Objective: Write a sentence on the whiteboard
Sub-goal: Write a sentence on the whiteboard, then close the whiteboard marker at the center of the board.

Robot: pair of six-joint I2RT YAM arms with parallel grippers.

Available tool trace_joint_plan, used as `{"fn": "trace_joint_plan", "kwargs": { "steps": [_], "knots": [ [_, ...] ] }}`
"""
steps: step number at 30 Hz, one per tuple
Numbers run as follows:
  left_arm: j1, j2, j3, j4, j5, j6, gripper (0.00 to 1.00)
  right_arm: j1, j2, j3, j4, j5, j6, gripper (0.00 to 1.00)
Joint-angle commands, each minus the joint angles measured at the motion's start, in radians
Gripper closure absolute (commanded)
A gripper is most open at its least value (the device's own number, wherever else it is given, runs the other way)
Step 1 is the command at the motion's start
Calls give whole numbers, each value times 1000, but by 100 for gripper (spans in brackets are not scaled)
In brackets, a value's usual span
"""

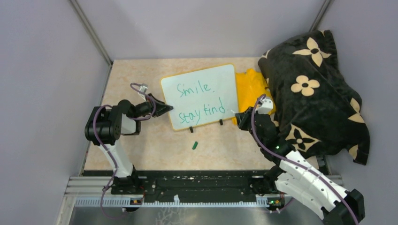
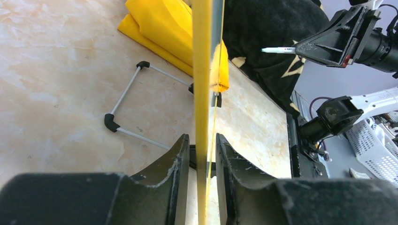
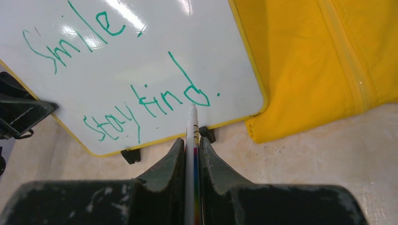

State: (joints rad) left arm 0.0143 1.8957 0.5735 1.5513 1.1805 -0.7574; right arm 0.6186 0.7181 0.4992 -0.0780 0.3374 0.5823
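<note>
The whiteboard (image 1: 202, 82) stands tilted at the table's middle on two black feet, yellow-framed. Its sentence (image 1: 199, 99) reads "Smile." and "stay kind." in green. My left gripper (image 1: 166, 108) straddles the board's left edge. In the left wrist view that yellow edge (image 2: 202, 70) runs between the fingers (image 2: 176, 159) with a thin gap on each side, so the gripper is open. My right gripper (image 3: 191, 140) is shut on a white marker (image 3: 191, 126). The marker's tip sits just below the "d" of "kind" (image 3: 164, 101), close to the board (image 3: 141, 51).
A yellow cloth (image 1: 251, 86) lies right of the board, partly under a black blanket with cream flowers (image 1: 309, 93). A small green cap (image 1: 194, 145) lies on the table in front of the board. The board's wire stand (image 2: 126, 108) rests behind it.
</note>
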Motion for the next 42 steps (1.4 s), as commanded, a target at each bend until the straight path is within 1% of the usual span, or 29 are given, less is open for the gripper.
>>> {"fn": "trace_joint_plan", "kwargs": {
  "steps": [1, 4, 8, 9, 10, 12, 14, 16, 17, 18, 19, 20, 21, 22, 23, 24, 26, 27, 28, 29, 31, 33, 34, 35, 36, 38, 42],
  "knots": [
    [-11, -39, -14, 75, 17, 23, 63, -13, -48, 27, -12, -21, -27, 100],
    [-11, -52, -21, 89, 13, 8, 53, -14, -55, 35, -8, -47, -39, 100],
    [-10, -80, -34, 81, 5, 11, 27, -13, -64, 43, -17, -59, -50, 100],
    [-11, -87, -37, 74, 3, 12, 6, -13, -70, 40, -19, -53, -51, 100],
    [-9, -95, -42, 67, 2, 14, 2, -13, -79, 36, -18, -48, -53, 100],
    [2, -118, -56, 35, 0, 33, 1, -14, -96, 26, -16, -43, -58, 100],
    [17, -153, -69, -47, -13, 75, 1, -13, -111, 20, -21, -45, -60, 100],
    [29, -203, -77, -170, -31, 127, 1, -13, -124, 18, -22, -52, -61, 100],
    [38, -250, -79, -253, -65, 181, 1, -13, -129, 19, -23, -57, -64, 100],
    [44, -296, -76, -379, -108, 243, 1, -14, -134, 19, -23, -61, -68, 100],
    [55, -358, -63, -534, -174, 309, 1, -14, -141, 19, -23, -61, -70, 100],
    [64, -423, -39, -743, -297, 389, 1, -14, -147, 19, -22, -59, -73, 100],
    [68, -499, -4, -959, -451, 454, 1, -14, -155, 18, -22, -59, -78, 100],
    [69, -569, 34, -1154, -641, 492, 1, -13, -163, 17, -17, -58, -84, 100],
    [69, -631, 53, -1276, -826, 497, 1, -13, -172, 16, -15, -60, -87, 100],
    [71, -692, 60, -1372, -998, 477, 1, -13, -177, 16, -14, -62, -87, 100],
    [75, -805, 66, -1471, -1260, 401, 1, -14, -181, 9, -1, -85, -85, 100],
    [73, -859, 65, -1519, -1359, 312, 1, -13, -180, 3, 9, -100, -80, 100],
    [71, -914, 56, -1543, -1414, 234, 1, -13, -178, -1, 16, -111, -75, 100],
    [69, -974, 29, -1526, -1394, 224, 1, -12, -172, -5, 23, -120, -73, 100],
    [61, -1074, -36, -1462, -1242, 254, 1, -13, -159, 1, 20, -134, -76, 100],
    [54, -1138, -78, -1426, -1018, 260, 1, -12, -145, 10, 15, -145, -85, 100],
    [47, -1152, -75, -1455, -923, 268, 1, -12, -139, 11, 13, -142, -89, 100],
    [21, -1160, -52, -1514, -861, 281, 1, -11, -136, 10, 13, -138, -90, 100],
    [-3, -1166, -33, -1612, -862, 297, 1, -12, -133, 8, 16, -131, -91, 100],
    [-89, -1189, -14, -1755, -918, 309, 1, -13, -127, -5, 26, -116, -93, 100],
    [-271, -1281, -17, -1921, -1052, 289, 1, -12, -97, -26, 53, -98, -99, 100]
  ]
}}
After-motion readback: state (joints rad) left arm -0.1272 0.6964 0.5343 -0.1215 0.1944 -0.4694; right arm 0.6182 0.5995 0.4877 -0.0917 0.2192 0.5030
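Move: My left hand's barely parted fingers still straddle the whiteboard's left edge; the board's middle lies some 12 cm to its right, 4 cm farther out and slightly lower. The green cap lies on the table about 12 cm back from that hand, 9 cm right and 13 cm below. From my right hand, which holds the marker, the cap is roughly 20 cm left, 5 cm back and 18 cm down. I open my left fingers wide and ease off the whiteboard's edge, back and up, then swing clear to the left about 17 cm while rising, the wrist turning some 70 degrees counter-clockwise. From there I cut back right, towards myself and down, unwinding part of the turn. My right hand keeps the marker and draws slightly up and back. ##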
